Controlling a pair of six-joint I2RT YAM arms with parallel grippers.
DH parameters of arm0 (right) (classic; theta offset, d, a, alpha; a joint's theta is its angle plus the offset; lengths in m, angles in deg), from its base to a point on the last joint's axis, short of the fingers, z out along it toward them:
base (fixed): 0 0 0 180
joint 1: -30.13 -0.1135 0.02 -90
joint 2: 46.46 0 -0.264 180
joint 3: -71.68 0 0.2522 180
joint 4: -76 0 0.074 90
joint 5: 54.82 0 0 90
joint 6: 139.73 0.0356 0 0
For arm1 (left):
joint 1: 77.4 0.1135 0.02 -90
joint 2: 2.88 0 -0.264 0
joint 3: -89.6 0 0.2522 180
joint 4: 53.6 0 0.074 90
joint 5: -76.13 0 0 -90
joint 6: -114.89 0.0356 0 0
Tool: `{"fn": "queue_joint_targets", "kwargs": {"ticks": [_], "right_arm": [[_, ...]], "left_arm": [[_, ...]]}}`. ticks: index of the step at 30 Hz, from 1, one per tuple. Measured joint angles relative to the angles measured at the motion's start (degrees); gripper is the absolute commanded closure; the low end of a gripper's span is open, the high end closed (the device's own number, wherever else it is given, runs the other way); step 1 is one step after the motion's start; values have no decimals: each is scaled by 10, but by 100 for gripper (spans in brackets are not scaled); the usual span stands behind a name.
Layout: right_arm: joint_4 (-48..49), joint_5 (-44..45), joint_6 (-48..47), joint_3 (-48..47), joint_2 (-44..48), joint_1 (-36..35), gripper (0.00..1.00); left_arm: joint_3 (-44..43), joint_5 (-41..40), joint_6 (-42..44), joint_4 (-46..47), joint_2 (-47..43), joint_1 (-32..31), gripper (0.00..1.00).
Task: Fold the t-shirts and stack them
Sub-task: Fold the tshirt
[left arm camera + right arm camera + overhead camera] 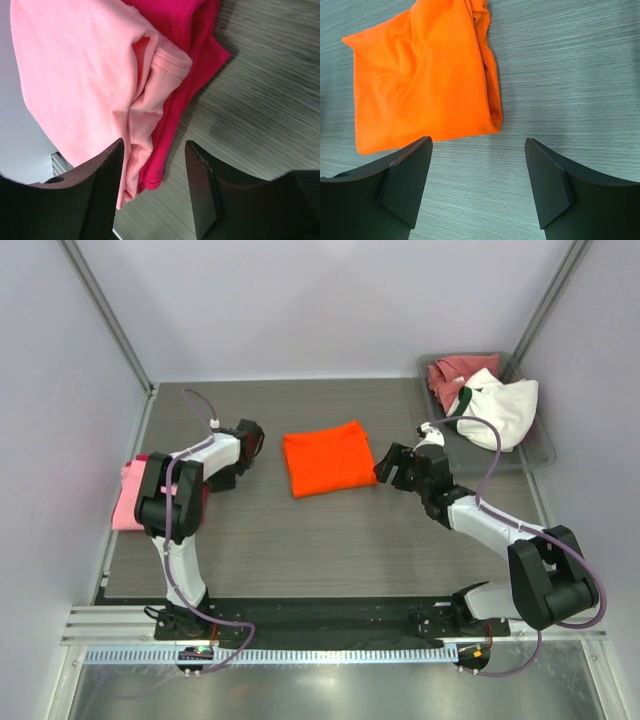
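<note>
A folded bright orange t-shirt lies mid-table. My right gripper hovers open just off its right edge, with only bare table between the fingers. At the table's left edge a light pink t-shirt rests on a magenta one. My left gripper is open above the near corner of that pile. The pink hem and magenta edge lie under the gap beside its left finger, and neither is pinched.
A grey bin at the back right holds a crumpled dusty rose-red t-shirt and a white t-shirt with a dark green collar. The pink pile sits right at the table's left edge, beside the wall.
</note>
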Motion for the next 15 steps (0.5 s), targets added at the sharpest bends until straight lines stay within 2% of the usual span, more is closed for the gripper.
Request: {"fn": "queue_joint_targets", "kwargs": {"ticks": [4,8,10,11,13,15], "right_arm": [[8,-1,3,8,0,0,20],[12,-1,4,13,0,0,20],[14,-1,5,14,0,0,19],[15,-1,5,15,0,0,19],[17,-1,5,18,0,0,19],[17,0,5,20,0,0,19]], "left_arm": [[7,2,7,7,19,19,58],[14,21,8,14,29,34,60],[15,27,8,17,30,39,68],[15,31,8,19,31,42,81],[15,36,6,22,35,45,100],[14,37,9,21,40,46,100]]}}
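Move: The pink t-shirt, folded on top of the red one, has its loose right edge only about 1 cm back, 3 cm left and 4 cm below the left hand; the pair's middle is some 10 cm left and 2 cm ahead. The folded orange t-shirt lies roughly 28 cm to the right and 10 cm farther out. From the right hand, that pink edge is about 38 cm left, 2 cm back and 9 cm lower. The right edge of the pink and red t-shirts is taken by the left gripper, not far from its near corner: the hand sinks about 3.5 cm and slides some 2 cm left onto the edge, easing back slightly. The fingers, half open at first, narrow on the way down and then shut almost fully, pinching the edge of the cloth between their tips. ##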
